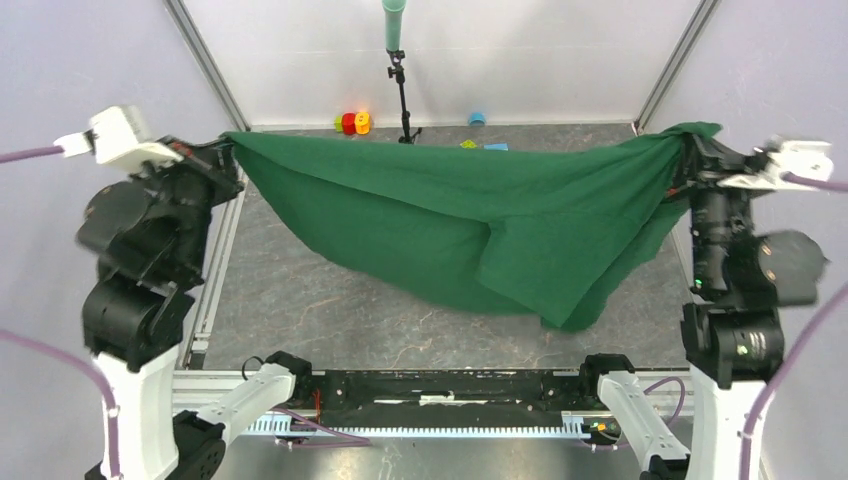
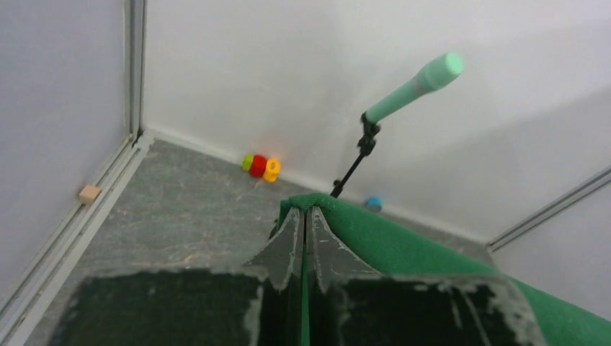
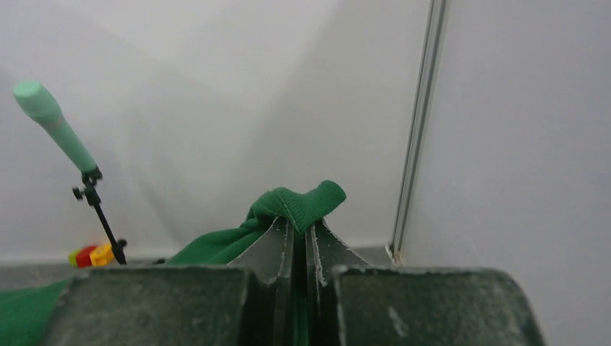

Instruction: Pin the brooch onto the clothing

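The clothing [image 1: 480, 215], a dark green T-shirt, hangs stretched in the air between my two arms and sags toward the table in the middle. My left gripper [image 1: 228, 143] is shut on its left corner; in the left wrist view the green clothing [image 2: 403, 241] runs between the closed fingers of the left gripper [image 2: 305, 210]. My right gripper [image 1: 688, 150] is shut on the right corner, where a bunched fold of the clothing [image 3: 302, 203] sticks out past the tips of the right gripper [image 3: 299, 225]. The brooch is out of view.
A black stand with a mint green microphone [image 1: 396, 25] rises at the back wall. Coloured toy blocks [image 1: 354, 123] lie left of it, a blue piece [image 1: 477, 119] to its right. Small bits [image 1: 482, 145] peek over the shirt's top edge. A tan block [image 2: 89, 193] sits by the left rail.
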Action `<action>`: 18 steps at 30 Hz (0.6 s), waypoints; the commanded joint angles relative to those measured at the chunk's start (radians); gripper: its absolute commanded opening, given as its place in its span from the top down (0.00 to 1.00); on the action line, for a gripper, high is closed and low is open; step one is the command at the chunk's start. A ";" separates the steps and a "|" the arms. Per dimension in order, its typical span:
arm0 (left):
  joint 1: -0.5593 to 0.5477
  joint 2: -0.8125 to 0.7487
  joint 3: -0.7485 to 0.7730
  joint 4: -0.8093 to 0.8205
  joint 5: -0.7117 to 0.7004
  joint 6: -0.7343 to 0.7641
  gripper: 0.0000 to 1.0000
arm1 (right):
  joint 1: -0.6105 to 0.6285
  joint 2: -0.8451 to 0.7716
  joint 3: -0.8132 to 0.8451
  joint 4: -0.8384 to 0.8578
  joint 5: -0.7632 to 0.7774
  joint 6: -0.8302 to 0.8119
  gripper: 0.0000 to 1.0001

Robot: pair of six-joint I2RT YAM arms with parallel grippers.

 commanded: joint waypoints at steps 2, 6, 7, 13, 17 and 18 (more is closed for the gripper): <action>0.017 0.165 -0.075 -0.012 0.024 0.063 0.98 | -0.004 0.142 -0.111 0.009 0.011 -0.013 1.00; 0.045 0.189 -0.078 0.009 0.063 0.057 0.98 | -0.003 0.188 -0.126 0.011 -0.006 -0.007 1.00; 0.048 0.188 -0.077 0.009 0.066 0.058 0.98 | -0.005 0.183 -0.129 0.014 -0.011 -0.004 1.00; 0.055 0.107 -0.136 0.054 0.042 0.088 0.98 | -0.004 0.122 -0.130 0.029 -0.006 0.004 1.00; 0.055 0.016 -0.187 0.088 0.042 0.123 0.98 | -0.004 0.053 -0.111 0.014 -0.022 -0.009 1.00; 0.056 -0.006 -0.191 0.093 0.053 0.146 0.98 | -0.004 0.032 -0.105 0.014 -0.037 -0.018 1.00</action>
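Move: The green clothing hangs stretched between the two shut grippers, high above the table, its loose lower part swung back towards the bases. Its middle lies about 35 cm right of the left hand and 40 cm left of the right, 8 cm back and 12 cm below both. On the table some 53 cm below the left hand, the toy blocks lie 33 cm ahead and 45 cm right, the coloured cups 45 cm ahead and 12 cm right. The clothing, still pinched at both upper ends, is flicked outward: both hands swing it fast forward and down together, roughly 10 cm forward and 12 to 15 cm down, fingers tipping down some 25 degrees, the left also drifting a little inward. Then both recoil a few centimetres back and up, tipping partly level again, grips kept. ##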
